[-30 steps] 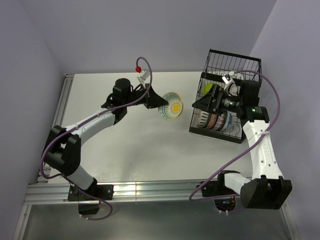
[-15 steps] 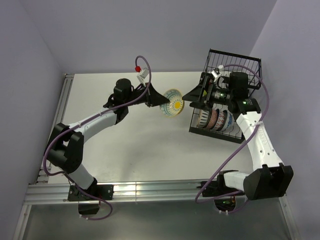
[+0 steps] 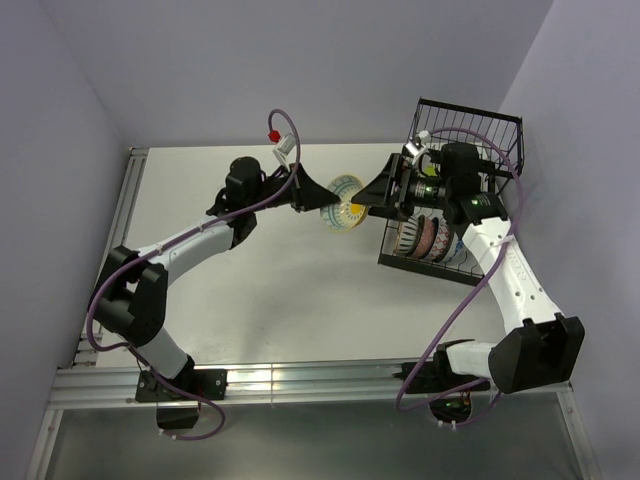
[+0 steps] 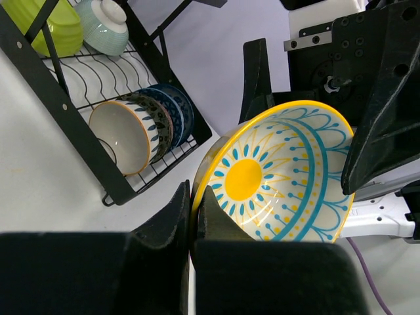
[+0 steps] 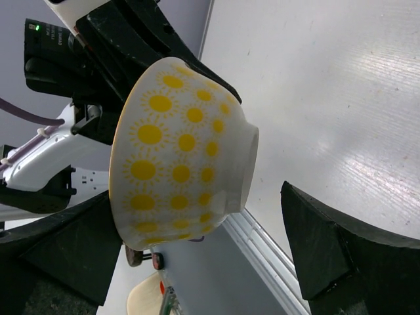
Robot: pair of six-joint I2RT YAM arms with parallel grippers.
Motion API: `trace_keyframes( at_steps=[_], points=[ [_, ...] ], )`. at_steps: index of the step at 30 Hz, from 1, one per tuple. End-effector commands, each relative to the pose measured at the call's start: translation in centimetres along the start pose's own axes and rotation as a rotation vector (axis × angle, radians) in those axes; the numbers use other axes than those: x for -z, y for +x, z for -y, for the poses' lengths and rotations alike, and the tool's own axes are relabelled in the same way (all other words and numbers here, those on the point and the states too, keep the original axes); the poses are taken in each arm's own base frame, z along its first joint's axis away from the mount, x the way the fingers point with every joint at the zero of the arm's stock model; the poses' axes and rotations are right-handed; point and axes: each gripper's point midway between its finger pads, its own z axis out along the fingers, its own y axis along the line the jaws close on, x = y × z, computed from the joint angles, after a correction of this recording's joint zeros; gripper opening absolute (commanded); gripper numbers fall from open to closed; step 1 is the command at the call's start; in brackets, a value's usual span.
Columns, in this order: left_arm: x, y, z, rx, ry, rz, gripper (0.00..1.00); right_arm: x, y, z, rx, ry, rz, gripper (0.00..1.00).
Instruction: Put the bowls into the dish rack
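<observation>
A white bowl with yellow suns outside and a blue-and-yellow pattern inside hangs on its side above the table, left of the dish rack. My left gripper is shut on its rim. My right gripper is open, and its fingers stand on either side of the bowl's base and wall. Four bowls stand on edge in the rack's slots: a cream one, two patterned ones and a blue one.
A lime-green bowl and a pale ribbed bowl sit in the rack's tall basket end. The rack stands against the right wall. An aluminium rail runs along the table's near edge. Purple cables loop off both arms.
My right gripper has swung left, away from the rack, and now straddles the bowl. My left gripper has held the bowl in nearly the same place.
</observation>
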Motion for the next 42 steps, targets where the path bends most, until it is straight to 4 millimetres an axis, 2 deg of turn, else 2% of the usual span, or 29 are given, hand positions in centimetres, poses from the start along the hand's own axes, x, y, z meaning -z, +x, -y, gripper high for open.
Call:
trace_keyframes(
  at_steps=[1, 6, 8, 15, 17, 18, 19, 23, 26, 27, 29, 32, 33, 34, 35, 36, 41, 42],
  points=[
    [0.1, -1.6, 3.0, -0.033, 0.110, 0.051, 0.00, -0.4, -1.2, -1.0, 0.048, -0.037, 0.027, 1.00],
    [-0.1, -1.8, 2.9, -0.024, 0.107, 0.060, 0.00, -0.7, -1.3, -1.5, 0.020, -0.074, 0.011, 0.94],
    [-0.1, -1.8, 2.8, -0.015, 0.103, 0.066, 0.00, -0.7, -1.2, -1.7, 0.016, -0.091, 0.006, 0.84],
    [-0.3, -1.8, 2.5, 0.001, 0.101, 0.067, 0.00, -0.8, -0.6, -2.1, 0.012, -0.137, -0.019, 0.72],
    [-0.3, -2.0, 2.6, -0.002, 0.102, 0.070, 0.00, -0.8, -0.5, -2.1, 0.004, -0.140, -0.025, 0.74],
    [-0.4, -1.8, 2.5, 0.001, 0.101, 0.067, 0.00, -0.8, -0.5, -2.0, 0.001, -0.139, -0.026, 0.84],
    [-0.4, -2.0, 2.5, -0.003, 0.100, 0.069, 0.00, -0.9, -0.5, -1.9, -0.009, -0.136, -0.028, 0.88],
    [-0.6, -2.1, 2.7, -0.005, 0.103, 0.067, 0.00, -1.0, -0.4, -1.5, -0.013, -0.128, -0.030, 0.91],
    [-0.5, -2.2, 2.6, -0.005, 0.100, 0.071, 0.00, -0.9, -0.4, -1.7, -0.006, -0.134, -0.030, 0.83],
    [-0.6, -2.1, 2.5, -0.005, 0.098, 0.069, 0.00, -0.9, -0.3, -1.8, -0.004, -0.140, -0.032, 0.76],
    [-0.6, -2.1, 2.6, -0.004, 0.099, 0.066, 0.00, -0.8, -0.3, -1.9, 0.003, -0.143, -0.031, 0.69],
    [-0.6, -2.1, 2.5, -0.004, 0.097, 0.062, 0.00, -0.7, -0.1, -2.1, 0.019, -0.158, -0.035, 0.47],
    [-0.7, -2.2, 2.6, -0.006, 0.095, 0.059, 0.00, -0.6, -0.1, -2.3, 0.033, -0.163, -0.033, 0.30],
    [-0.7, -2.0, 2.4, -0.001, 0.091, 0.054, 0.01, -0.5, -0.1, -2.4, 0.043, -0.165, -0.030, 0.21],
    [-0.7, -1.9, 2.3, -0.003, 0.086, 0.048, 0.08, -0.4, 0.0, -2.3, 0.042, -0.159, -0.033, 0.06],
    [-0.7, -1.9, 2.3, -0.003, 0.082, 0.045, 0.12, -0.3, -0.2, -2.6, 0.070, -0.159, -0.026, 0.00],
    [-0.6, -1.4, 1.7, -0.016, 0.057, 0.010, 0.46, 0.4, -0.7, -2.2, 0.095, -0.134, 0.004, 0.00],
    [-0.5, -1.2, 1.4, -0.009, 0.044, 0.003, 0.49, 0.7, -0.8, -2.2, 0.103, -0.132, 0.011, 0.00]
  ],
)
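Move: My left hand holds the sun-patterned bowl by its rim in mid-air; the bowl's middle is about 4 cm to its right and roughly level. From my open right hand, the same middle lies some 4 cm to the left and 1 cm back, level. The loaded bowls in the rack are around 13 cm right of my right hand, 2 cm ahead and 23 cm below; the green bowl stands some 15 cm beyond them. I ease my right hand only about 1 cm left, onto the bowl, with a slight roll of 5 degrees or so, and close its wide-open fingers by about a quarter until they pinch the bowl between its rim side and its foot. My left hand stays nearly in place with its pinch on the rim, then spreads its fingers to about half open. ##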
